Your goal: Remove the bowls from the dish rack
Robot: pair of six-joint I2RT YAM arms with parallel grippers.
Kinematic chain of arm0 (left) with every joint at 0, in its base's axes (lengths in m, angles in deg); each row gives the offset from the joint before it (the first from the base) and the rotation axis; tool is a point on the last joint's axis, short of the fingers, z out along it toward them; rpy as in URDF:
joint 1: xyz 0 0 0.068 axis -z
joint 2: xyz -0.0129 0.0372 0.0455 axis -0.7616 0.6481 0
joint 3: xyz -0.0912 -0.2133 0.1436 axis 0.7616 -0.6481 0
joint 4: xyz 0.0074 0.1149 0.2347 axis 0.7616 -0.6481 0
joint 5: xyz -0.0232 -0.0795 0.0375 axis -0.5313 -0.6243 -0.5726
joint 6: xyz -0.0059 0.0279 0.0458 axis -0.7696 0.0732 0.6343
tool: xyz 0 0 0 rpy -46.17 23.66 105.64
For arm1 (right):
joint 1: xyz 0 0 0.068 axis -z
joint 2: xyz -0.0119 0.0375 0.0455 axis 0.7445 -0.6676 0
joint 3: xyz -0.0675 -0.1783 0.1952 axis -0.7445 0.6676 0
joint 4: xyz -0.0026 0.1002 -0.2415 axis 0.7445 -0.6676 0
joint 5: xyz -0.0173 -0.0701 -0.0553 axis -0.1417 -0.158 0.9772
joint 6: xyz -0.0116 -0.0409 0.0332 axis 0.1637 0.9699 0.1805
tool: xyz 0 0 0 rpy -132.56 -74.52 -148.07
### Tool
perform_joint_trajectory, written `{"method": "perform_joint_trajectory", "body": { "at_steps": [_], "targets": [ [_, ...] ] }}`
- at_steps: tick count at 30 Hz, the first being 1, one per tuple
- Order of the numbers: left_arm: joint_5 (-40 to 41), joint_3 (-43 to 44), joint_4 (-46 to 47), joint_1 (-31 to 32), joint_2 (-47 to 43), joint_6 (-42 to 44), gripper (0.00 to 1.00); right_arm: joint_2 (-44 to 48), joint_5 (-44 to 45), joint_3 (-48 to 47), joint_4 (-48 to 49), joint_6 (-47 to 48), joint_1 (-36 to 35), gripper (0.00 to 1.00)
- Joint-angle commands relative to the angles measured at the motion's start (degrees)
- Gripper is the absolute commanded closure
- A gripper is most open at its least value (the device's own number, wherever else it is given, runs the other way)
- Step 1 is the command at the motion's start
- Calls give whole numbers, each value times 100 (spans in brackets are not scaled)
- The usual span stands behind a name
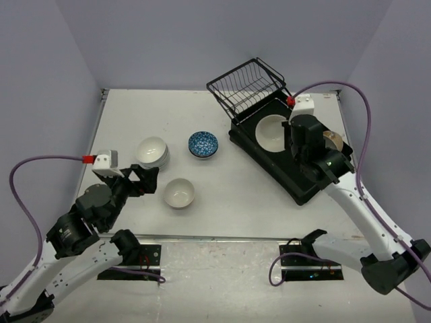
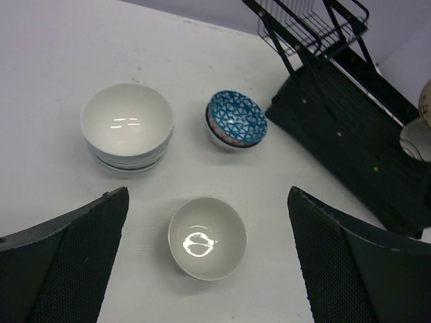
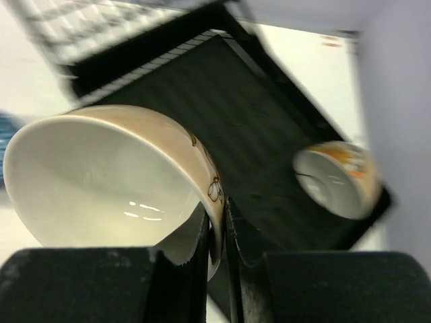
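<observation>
My right gripper (image 3: 217, 225) is shut on the rim of a cream bowl (image 3: 101, 182) with a brown pattern, held tilted above the black dish rack (image 1: 306, 182). That bowl (image 1: 272, 132) shows from above over the tray. Another patterned bowl (image 3: 337, 178) lies in the rack at the right, and it shows as a brown-rimmed bowl (image 1: 332, 140) beside my right wrist. On the table stand a stack of white bowls (image 1: 152, 152), a blue-patterned bowl (image 1: 203, 144) and a single white bowl (image 1: 179, 193). My left gripper (image 2: 209, 269) is open and empty, held above the table to the left of the single white bowl (image 2: 207, 237).
The tilted wire basket (image 1: 246, 85) rises at the rack's far end. Purple walls close in the table on three sides. Purple cables loop beside both arms. Bare table lies between the blue bowl and the rack.
</observation>
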Motion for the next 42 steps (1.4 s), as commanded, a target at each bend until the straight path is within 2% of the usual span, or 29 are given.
{"method": "perform_joint_trajectory", "body": {
  "at_steps": [1, 3, 8, 10, 16, 26, 37, 42],
  "targets": [
    [508, 127, 47, -508, -315, -225, 0, -256, -2083, -654, 94, -1625, -630, 100],
    [649, 127, 29, -806, -421, -278, 0, -834, -2871, -804, 296, -1864, -984, 100],
    [693, 31, 108, -1185, -721, -332, 0, -2330, -3956, -1410, 639, -2858, -1933, 100],
    [693, 13, 82, -1203, -703, -331, 0, -2943, -4071, -1743, 649, -2911, -2249, 100],
    [527, 48, 47, -1221, -344, -270, 0, -3947, -4247, -2508, 281, -2710, -2663, 100],
    [281, -13, 187, -1291, -229, -129, 0, -4731, -4159, -2939, -220, -2428, -2726, 100],
    [175, -13, 222, -1300, -158, -68, 0, -5012, -4036, -3116, -906, -2243, -2787, 100],
    [175, -31, 240, -1309, -202, -68, 0, -5100, -4133, -3064, -828, -2269, -2796, 100]
  ]
}}
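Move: The right hand holds a white bowl by its rim; the lone white bowl on the table lies about 40 cm to its left, 10 cm back and 26 cm below. From that lone bowl, the blue bowls stand some 19 cm farther out and 8 cm to the right, the white stack about 16 cm farther out and 11 cm to the left. From the left hand, the lone bowl is about 4 cm ahead, 9 cm right and 25 cm below. Leftward in a fast sweep of about 35 cm, the right hand carries its pinched bowl from over the rack to the lone white bowl, soon dropping some 19 cm and drawing back a little, then easing lower after a brief check. Its fingers swing left and tip steeply down, keeping their hold. The empty, open left hand first shifts left out of the way, turning counter-clockwise. ##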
